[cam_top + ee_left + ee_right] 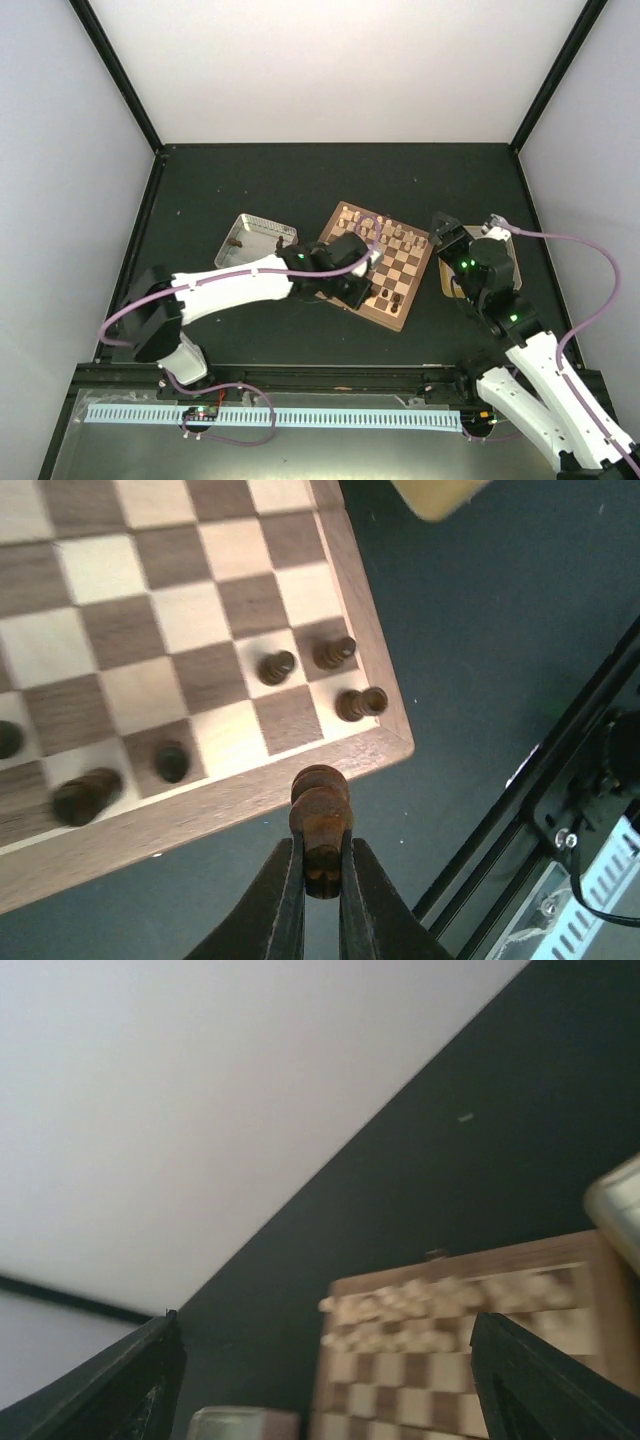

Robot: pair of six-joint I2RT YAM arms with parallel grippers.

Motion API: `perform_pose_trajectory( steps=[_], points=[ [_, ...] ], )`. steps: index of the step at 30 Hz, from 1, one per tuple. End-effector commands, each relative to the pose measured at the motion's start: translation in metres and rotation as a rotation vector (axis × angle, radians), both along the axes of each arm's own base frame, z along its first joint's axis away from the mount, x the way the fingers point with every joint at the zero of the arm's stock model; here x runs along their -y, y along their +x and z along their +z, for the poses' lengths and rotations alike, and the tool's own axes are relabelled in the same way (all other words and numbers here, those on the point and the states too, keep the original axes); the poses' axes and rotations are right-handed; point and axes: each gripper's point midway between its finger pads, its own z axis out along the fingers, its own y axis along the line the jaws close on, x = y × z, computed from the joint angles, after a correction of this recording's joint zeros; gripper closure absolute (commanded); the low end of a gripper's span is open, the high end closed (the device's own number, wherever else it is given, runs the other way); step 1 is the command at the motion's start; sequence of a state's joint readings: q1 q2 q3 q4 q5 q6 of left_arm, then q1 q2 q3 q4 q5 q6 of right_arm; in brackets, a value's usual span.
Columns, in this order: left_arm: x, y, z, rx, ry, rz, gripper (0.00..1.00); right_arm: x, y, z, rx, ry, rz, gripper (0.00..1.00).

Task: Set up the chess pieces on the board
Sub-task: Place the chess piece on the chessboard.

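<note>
In the left wrist view my left gripper (321, 852) is shut on a dark brown chess piece (320, 815), held just off the near rim of the board (200, 815). Several dark chess pieces stand on the squares by that corner, among them one (277, 667) beside another (335, 652) and a third (361, 703). From above, the left gripper (358, 292) hangs over the near edge of the board (405, 262). My right gripper (446, 236) stands open and empty just right of the board. Its fingers (540, 1380) frame a blurred board (450, 1360).
Cream-white pieces (385, 228) line the board's far side. A metal tray (255, 240) lies left of the board. Another tray (500, 238) sits on the right under my right arm. The black frame rail (560, 780) runs close to the board's near corner.
</note>
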State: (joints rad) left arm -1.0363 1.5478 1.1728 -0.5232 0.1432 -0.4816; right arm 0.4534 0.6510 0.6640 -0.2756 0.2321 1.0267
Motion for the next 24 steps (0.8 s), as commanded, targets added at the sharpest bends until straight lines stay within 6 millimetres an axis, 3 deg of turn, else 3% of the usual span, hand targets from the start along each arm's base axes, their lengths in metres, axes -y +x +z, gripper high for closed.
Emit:
perform_pose_trajectory(
  steps=[1, 4, 8, 18, 24],
  points=[
    [0.01, -0.013, -0.026, -0.031, 0.151, -0.023, 0.99, 0.069, -0.024, -0.019, -0.091, -0.221, -0.289, 0.21],
    [0.022, -0.017, -0.045, -0.061, 0.203, -0.041, 0.98, 0.086, -0.036, -0.013, -0.056, -0.22, -0.36, 0.21],
    [0.03, -0.013, -0.056, -0.068, 0.258, -0.047, 0.97, 0.094, -0.042, -0.007, -0.028, -0.231, -0.386, 0.22],
    [0.043, -0.005, -0.078, -0.085, 0.332, -0.069, 0.94, 0.089, -0.04, -0.013, -0.038, -0.245, -0.358, 0.22],
    [0.045, -0.001, -0.08, -0.072, 0.353, -0.065, 0.92, 0.089, -0.039, -0.013, -0.037, -0.251, -0.356, 0.22]
  ],
)
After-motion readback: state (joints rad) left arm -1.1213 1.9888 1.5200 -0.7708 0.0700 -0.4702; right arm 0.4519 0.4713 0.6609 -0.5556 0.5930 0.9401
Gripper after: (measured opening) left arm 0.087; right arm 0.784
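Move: The left hand already grips a dark chess piece. Its goal, the empty dark square beside the corner rook, is some 6 cm to this hand's right, level fore and aft, and 12 cm below. The corner rook stands about 8 cm right and 1 cm back, the near pawn 7 cm right and 2 cm ahead, the corner pawn 9 cm right and 1 cm ahead. From the right hand that square lies roughly 12 cm left, 10 cm back and 24 cm down. Still pinching the dark piece, the left hand sinks about 9 cm and shifts some 4 cm right towards the empty back-row square beside the rook, after a small dip back that it mostly undoes. Its slanted fingers swing some 20 degrees nearer to straight down. The empty right hand draws off right, away from the board, and a little back, turning clockwise, then holds still. ##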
